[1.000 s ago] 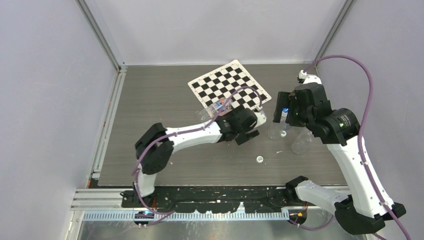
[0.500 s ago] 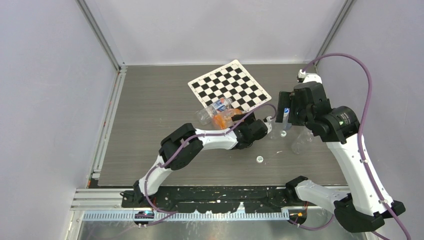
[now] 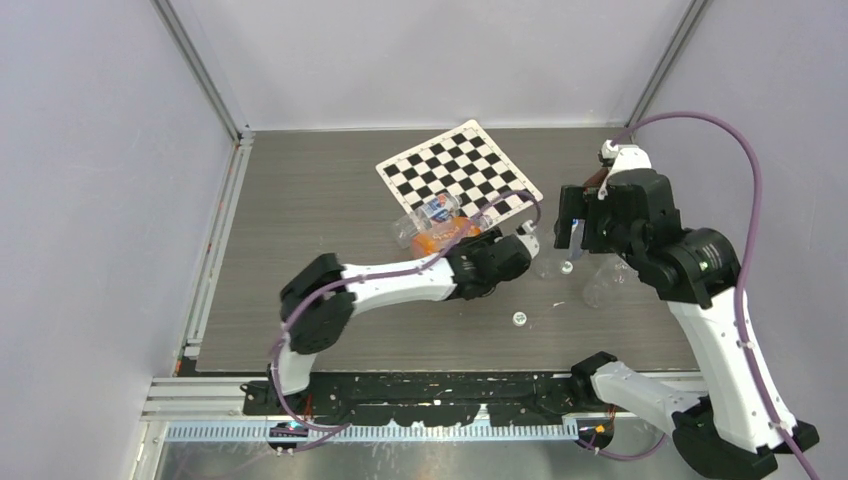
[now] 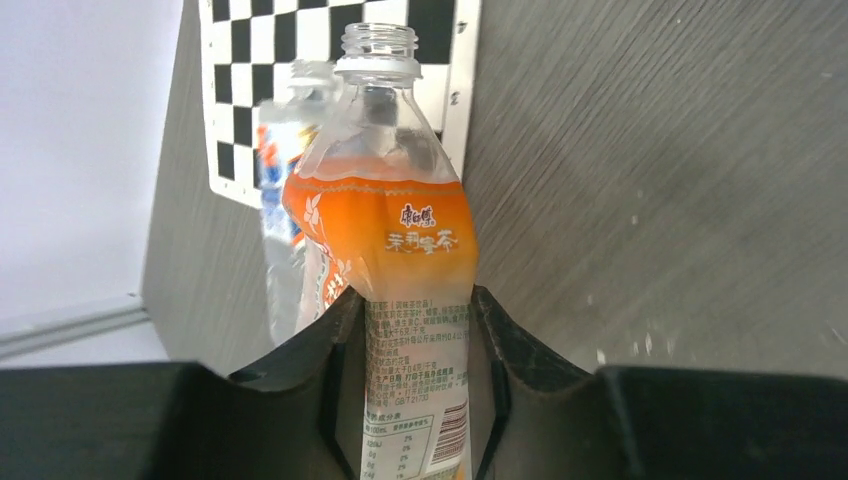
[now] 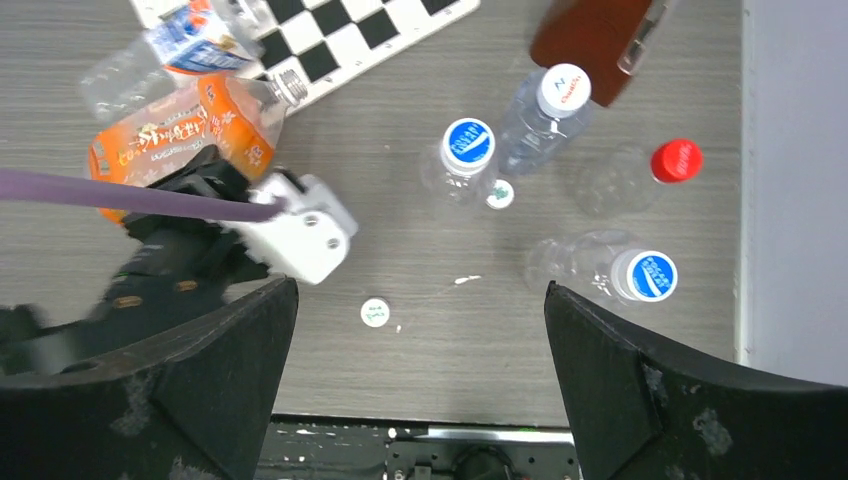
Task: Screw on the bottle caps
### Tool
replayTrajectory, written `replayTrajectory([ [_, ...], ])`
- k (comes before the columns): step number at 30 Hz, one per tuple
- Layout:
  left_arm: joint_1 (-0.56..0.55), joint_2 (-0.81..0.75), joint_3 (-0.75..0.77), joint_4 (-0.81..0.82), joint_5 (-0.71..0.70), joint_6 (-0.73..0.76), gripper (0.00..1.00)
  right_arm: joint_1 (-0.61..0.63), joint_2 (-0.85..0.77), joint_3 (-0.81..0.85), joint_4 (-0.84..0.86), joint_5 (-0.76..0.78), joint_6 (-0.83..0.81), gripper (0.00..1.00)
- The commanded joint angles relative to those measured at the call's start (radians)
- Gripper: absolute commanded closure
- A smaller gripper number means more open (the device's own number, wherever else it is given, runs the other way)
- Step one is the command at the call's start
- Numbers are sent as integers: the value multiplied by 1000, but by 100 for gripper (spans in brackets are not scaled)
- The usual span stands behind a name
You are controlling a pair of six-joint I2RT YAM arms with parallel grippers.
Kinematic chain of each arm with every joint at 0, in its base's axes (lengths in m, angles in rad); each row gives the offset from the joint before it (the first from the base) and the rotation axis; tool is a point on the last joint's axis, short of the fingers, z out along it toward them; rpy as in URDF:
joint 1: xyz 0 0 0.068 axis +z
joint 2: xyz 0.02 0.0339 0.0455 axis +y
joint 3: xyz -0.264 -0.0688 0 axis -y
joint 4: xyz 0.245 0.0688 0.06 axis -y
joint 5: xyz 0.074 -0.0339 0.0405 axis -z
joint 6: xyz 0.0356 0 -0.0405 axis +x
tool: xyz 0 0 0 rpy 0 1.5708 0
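Note:
My left gripper point(image 4: 415, 310) is shut on the lower body of an orange-labelled bottle point(image 4: 385, 230). The bottle's threaded mouth point(image 4: 378, 45) is bare and points toward the checkerboard. From above, this bottle point(image 3: 440, 235) lies tilted beside the left gripper point(image 3: 470, 248). One white bottle cap point(image 5: 375, 313) lies loose on the table, also seen in the top view point(image 3: 519, 319). A second white cap point(image 5: 500, 194) sits by the standing bottles. My right gripper point(image 5: 420, 300) hangs high above the table, open and holding nothing.
A clear blue-labelled bottle point(image 5: 150, 55) lies behind the orange one. Two blue-capped bottles point(image 5: 468, 143) point(image 5: 652, 275), a white-capped bottle point(image 5: 565, 88) and a red-capped bottle point(image 5: 676, 159) stand at the right. A checkerboard point(image 3: 458, 170) lies at the back. A brown object point(image 5: 590, 35) is near the right wall.
My left gripper has closed on the orange bottle, and its arm has shifted around it. The right arm has drifted slightly to the right, still open.

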Motion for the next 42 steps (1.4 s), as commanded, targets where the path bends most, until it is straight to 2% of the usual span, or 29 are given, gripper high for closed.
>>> replayTrajectory([
  [1, -6, -295, -64, -153, 78, -204, 100, -5, -93, -36, 111, -132, -71, 0],
  [6, 19, -585, -300, -130, 202, -347, 100, -4, -84, -29, 88, -277, -17, 1],
  [11, 53, -924, -636, 74, 342, -415, 100, -4, -9, -78, 32, -408, 75, 2],
  [13, 60, -1056, -727, 147, 378, -433, 100, -4, -16, -151, 54, -428, 117, 4],
  [18, 63, -1254, -912, 312, 450, -495, 100, 10, -68, -445, 219, -421, 267, 8],
  [21, 63, -1329, -994, 365, 454, -524, 100, 38, -91, -569, 320, -366, 359, 11],
  [23, 64, -1362, -1029, 367, 461, -522, 100, 73, -103, -647, 363, -277, 405, 13],
  [26, 63, -1390, -1076, 368, 514, -495, 100, 168, -94, -729, 404, -141, 462, 16],
  [29, 63, -1426, -1137, 472, 593, -446, 100, 267, -47, -789, 438, -20, 544, 18],
  [33, 64, -1483, -1206, 569, 623, -411, 100, 298, 22, -825, 462, 31, 610, 21],
  [42, 63, -1492, -1178, 491, 679, -344, 100, 285, 172, -870, 549, 3, 630, 27],
])
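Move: The loose cap the right hand goes for lies about 31 cm below it, 4 back and 6 left. A second loose cap is 12 cm farther out and 11 right of it; a standing blue-capped bottle is 13 farther out and 8 right of it. From the left hand, gripping the orange-labelled bottle, that first cap is 17 back, 12 right, 10 below; the blue-labelled bottle is 5 ahead, 8 left, 7 below. Still gripping the orange-labelled bottle, the left hand carries it back about 16 cm and left, rising steeply, then easing down a little, and rolls its left side down some 60 degrees. The right hand plunges about 27 cm towards the loose cap, drifting left and a little back, tips 25 degrees further down and partly narrows its fingers, still short of the cap. ##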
